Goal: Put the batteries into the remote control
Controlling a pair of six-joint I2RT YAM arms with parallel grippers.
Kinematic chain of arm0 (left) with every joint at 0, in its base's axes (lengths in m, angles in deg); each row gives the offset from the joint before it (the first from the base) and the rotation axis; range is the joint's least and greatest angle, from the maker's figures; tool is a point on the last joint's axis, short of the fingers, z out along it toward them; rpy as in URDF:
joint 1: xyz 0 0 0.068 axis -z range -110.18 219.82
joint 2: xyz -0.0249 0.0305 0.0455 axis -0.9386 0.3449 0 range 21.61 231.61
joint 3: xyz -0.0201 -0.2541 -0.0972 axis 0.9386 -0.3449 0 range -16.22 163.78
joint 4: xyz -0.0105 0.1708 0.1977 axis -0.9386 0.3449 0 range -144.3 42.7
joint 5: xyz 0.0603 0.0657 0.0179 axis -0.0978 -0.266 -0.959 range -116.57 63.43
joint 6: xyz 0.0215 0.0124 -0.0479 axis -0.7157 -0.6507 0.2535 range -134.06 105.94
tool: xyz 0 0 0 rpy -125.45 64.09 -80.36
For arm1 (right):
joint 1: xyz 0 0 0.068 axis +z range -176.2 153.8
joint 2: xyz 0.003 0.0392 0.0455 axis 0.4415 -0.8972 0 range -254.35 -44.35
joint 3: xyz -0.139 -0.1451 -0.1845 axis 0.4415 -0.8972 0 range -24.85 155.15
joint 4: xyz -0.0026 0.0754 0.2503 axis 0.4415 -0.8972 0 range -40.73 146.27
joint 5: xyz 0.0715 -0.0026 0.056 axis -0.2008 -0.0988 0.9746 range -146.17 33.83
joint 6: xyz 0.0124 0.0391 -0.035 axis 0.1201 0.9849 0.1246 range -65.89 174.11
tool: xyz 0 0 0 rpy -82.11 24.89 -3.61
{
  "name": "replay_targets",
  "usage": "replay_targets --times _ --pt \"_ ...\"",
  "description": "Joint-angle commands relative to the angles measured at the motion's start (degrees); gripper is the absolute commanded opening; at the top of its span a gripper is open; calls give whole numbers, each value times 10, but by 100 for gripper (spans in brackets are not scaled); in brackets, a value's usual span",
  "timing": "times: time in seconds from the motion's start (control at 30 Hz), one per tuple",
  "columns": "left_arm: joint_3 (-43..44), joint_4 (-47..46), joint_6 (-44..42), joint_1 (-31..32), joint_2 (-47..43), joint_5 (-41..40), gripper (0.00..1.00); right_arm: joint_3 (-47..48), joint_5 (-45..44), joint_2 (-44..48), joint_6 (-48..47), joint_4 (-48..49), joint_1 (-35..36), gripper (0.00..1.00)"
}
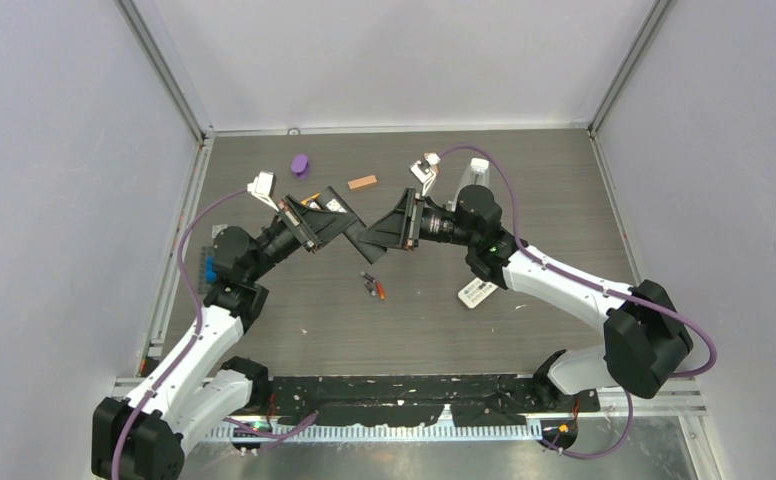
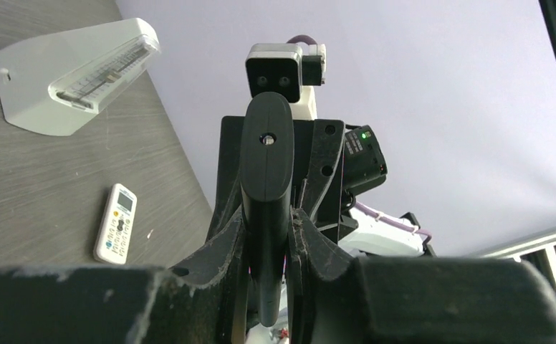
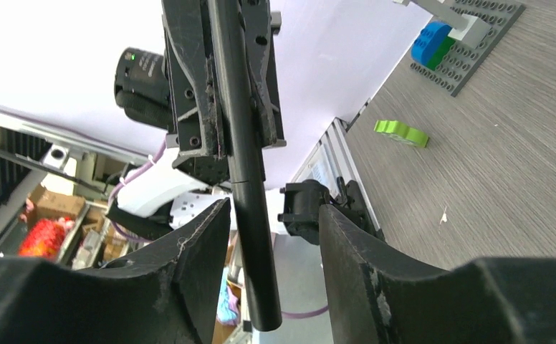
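Observation:
A black remote control (image 1: 365, 241) hangs above the table's middle, between the two arms. My left gripper (image 2: 268, 223) is shut on it, both fingers pressed against its sides, and the remote (image 2: 266, 161) sticks out past them. My right gripper (image 3: 271, 215) is open around the remote's other end (image 3: 250, 215), with a gap on each side. Under the arms, the batteries (image 1: 372, 286), dark and red-orange, lie loose on the table. In the top view the left gripper (image 1: 347, 230) and right gripper (image 1: 382, 238) almost meet.
A white remote with a display (image 1: 477, 293) lies near the right arm, also in the left wrist view (image 2: 115, 223). A white wedge-shaped object (image 2: 74, 75) stands at the back. A purple piece (image 1: 300, 164) and an orange block (image 1: 362, 182) lie far back. A green piece (image 3: 401, 132) and a brick plate (image 3: 468, 43) are on the left.

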Motion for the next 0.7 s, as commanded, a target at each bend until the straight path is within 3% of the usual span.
replay_targets --times 0.0,0.33,0.47,0.67 --pt "-7 -43 62 -3 -9 -25 0 3 -49 -3 49 62 7 52" --pt "-19 -64 102 -3 -7 -51 0 7 -60 -25 53 25 20 46" --pt "-21 -74 108 -3 -9 -66 0 -7 -60 -26 51 1 20 32" --pt "-29 -78 116 -3 -19 -112 0 -39 -55 -23 52 3 20 20"
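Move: The remote control is already held aloft by the left hand, its middle about 1 cm back, 1 cm right and 1 cm below the hand point. From the right hand's open fingers, which already straddle its nearer end, the middle lies roughly 2 cm ahead, 1 cm left and 1 cm up. Some 29 cm below the right hand, the batteries lie 4 cm ahead of it, straight in line sideways; the white remote is 4 cm ahead and 25 cm right. Easing forward and left by about 1 cm each, the right hand settles around the nearer end of the remote control, then closes its half-open fingers until they pinch that end. The left hand keeps its grip, carries the remote about 1.5 cm down and as far forward, and rolls it some 10 degrees, far end dipping. ##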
